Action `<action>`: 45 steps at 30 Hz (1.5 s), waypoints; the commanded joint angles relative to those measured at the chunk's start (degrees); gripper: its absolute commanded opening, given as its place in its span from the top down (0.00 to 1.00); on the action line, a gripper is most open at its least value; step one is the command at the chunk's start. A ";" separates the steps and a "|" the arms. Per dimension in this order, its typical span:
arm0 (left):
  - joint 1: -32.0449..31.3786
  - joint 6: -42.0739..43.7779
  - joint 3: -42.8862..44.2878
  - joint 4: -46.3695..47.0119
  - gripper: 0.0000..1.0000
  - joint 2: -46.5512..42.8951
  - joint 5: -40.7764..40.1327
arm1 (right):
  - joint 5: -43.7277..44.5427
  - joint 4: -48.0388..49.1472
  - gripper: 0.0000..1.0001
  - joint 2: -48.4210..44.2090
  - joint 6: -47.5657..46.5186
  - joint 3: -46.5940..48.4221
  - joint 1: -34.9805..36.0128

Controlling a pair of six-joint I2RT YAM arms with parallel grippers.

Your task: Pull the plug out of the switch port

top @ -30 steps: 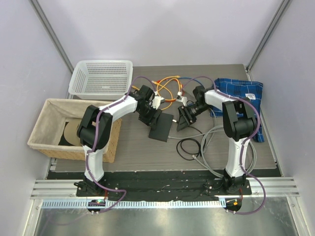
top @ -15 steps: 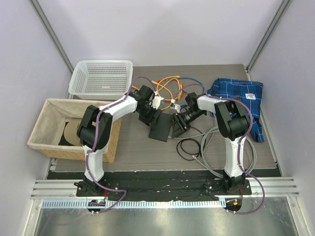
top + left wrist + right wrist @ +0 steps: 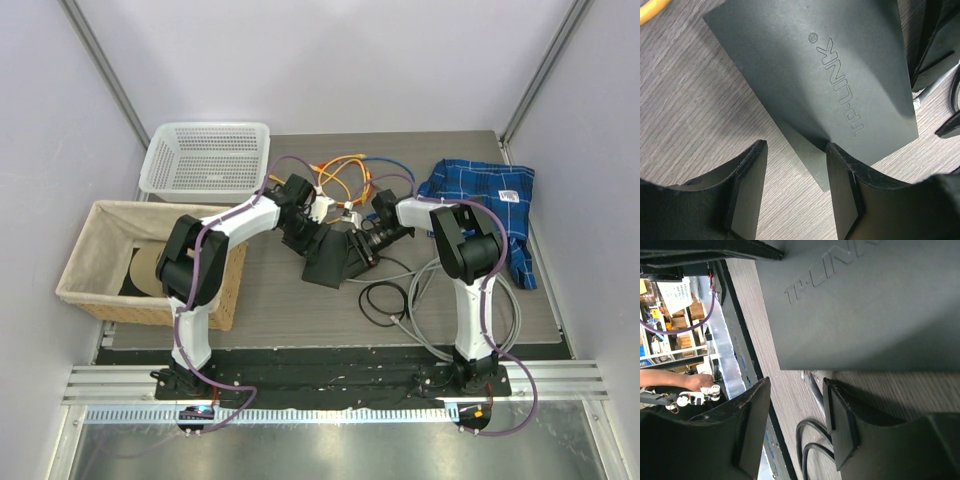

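The switch is a flat matte-black box lying on the table between both grippers; its lettered top fills the left wrist view and the right wrist view. My left gripper is open and straddles a corner of the switch, with one finger resting on its top. My right gripper is open at the switch's opposite edge. A grey cable runs out from under that edge between its fingers. The plug is mostly hidden; a small pale bit shows at the switch's edge.
A white plastic basket stands at the back left, a fabric-lined wicker basket at the left. Orange cables lie behind the switch, a blue cloth at the right. A black cable loop and a grey cable lie near the right arm.
My right gripper has moved left, from a gap beside the switch right up to its edge, its jaws slightly narrower. The left arm and the switch have stayed put.
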 commanded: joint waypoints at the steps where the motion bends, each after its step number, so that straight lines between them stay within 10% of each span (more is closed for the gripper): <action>1: -1.78 3.24 -5.01 -2.37 0.45 5.34 -7.61 | 6.65 4.43 0.49 2.81 -1.28 -0.60 1.48; 22: -1.78 2.53 -4.57 -2.28 0.46 6.65 -6.90 | 17.71 7.94 0.96 4.83 5.22 -0.60 2.54; 45: -1.87 0.60 -2.19 -2.01 0.46 8.94 -4.71 | 32.37 -1.91 0.98 -1.14 -4.62 -0.69 5.43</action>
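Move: The plug, on the end of the grey cable, sits in the switch's port side, barely 1 cm left of the right hand point and 2 cm below it, level with it fore and aft. The switch's middle is about 2 cm ahead, 5 cm left and 2 cm lower, and the black cable coil 8 cm back and 8 cm right. From the left hand point, the switch's middle is some 3 cm back, 3 cm right and 2 cm down; the plug is roughly 6 cm back, 7 cm right and 2 cm down. The right hand sinks nearly 2 cm over the plug, close against the switch's port side near its rear corner, while its fingers close from about half open and pinch the plug; with the grip kept, the fingers then tip about 10 degrees steeper, and the hand just begins to rise at the very end. The left hand keeps one finger on the switch's top by its far long edge from the ports, its gripper still half open, holding almost still. ##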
